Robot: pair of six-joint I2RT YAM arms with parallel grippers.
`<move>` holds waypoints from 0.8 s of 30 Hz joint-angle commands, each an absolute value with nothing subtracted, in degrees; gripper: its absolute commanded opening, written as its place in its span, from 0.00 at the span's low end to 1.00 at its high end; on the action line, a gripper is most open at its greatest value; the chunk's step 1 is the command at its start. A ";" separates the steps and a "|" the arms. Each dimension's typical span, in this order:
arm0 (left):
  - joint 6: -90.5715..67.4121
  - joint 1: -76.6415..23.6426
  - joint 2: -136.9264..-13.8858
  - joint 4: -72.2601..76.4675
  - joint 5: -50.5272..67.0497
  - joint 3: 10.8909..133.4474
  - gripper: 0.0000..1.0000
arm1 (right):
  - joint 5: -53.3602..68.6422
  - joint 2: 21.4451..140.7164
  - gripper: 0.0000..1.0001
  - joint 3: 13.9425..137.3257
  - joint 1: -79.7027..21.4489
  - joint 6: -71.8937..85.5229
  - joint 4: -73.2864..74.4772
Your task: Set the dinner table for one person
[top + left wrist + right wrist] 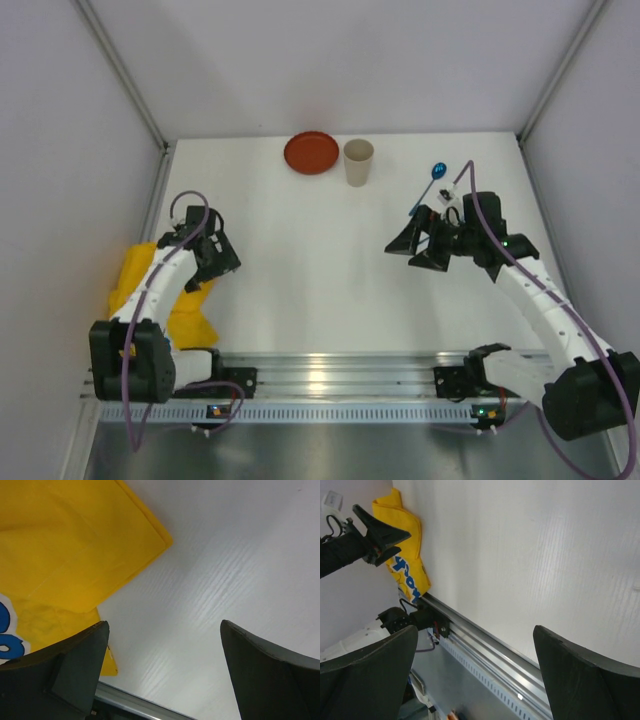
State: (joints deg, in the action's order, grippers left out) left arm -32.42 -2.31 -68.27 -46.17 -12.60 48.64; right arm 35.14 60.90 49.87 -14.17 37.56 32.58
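Observation:
The white dinner table (320,270) has an aluminium rail (330,375) along its near edge. A red plate (311,153) and a beige cup (358,162) stand at the back middle. A blue-handled spoon (431,184) lies at the back right. My left gripper (203,273) is open and empty, low over the edge of the crumpled yellow mat (150,290); the mat fills the upper left of the left wrist view (70,545). My right gripper (415,250) is open and empty above the table's right middle, near the spoon.
White walls enclose the table on three sides. In the right wrist view the yellow mat (405,555), the left arm (355,542) and the rail (490,640) show beyond my open fingers (580,675).

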 commanded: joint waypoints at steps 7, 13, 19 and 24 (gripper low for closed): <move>-28.39 -0.97 -79.54 -37.71 -17.31 48.78 0.97 | 33.49 58.45 1.00 49.83 -14.77 35.42 33.57; -27.16 2.46 -81.73 -36.30 -19.78 49.22 0.91 | 32.52 58.62 1.00 50.45 -14.77 34.63 35.24; -26.02 4.74 -87.27 -34.63 -19.07 49.75 0.80 | 31.20 59.24 1.00 51.24 -14.77 34.37 35.77; -25.14 4.83 -90.96 -33.66 -17.93 49.92 0.74 | 30.15 59.41 1.00 51.59 -14.68 34.45 35.86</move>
State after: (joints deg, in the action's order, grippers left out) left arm -26.41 4.49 -88.71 -35.48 -17.63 49.74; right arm 31.31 59.64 49.50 -14.22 35.07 35.68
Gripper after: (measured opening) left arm 0.746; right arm 0.996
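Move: The left hand, open, hovers just off the yellow cloth's free right corner: that corner lies about 2 cm ahead, 3 cm left and 8 cm below. The cloth's middle is roughly 16 cm left and 5 cm back. The table's near rail runs some 17 cm back, level sideways. From the right hand, the corner is about 3 cm ahead, 48 cm left and 18 cm below. The left hand sinks about 7 cm, shifting 5 cm left over the yellow cloth's corner, fingers beginning to close. ##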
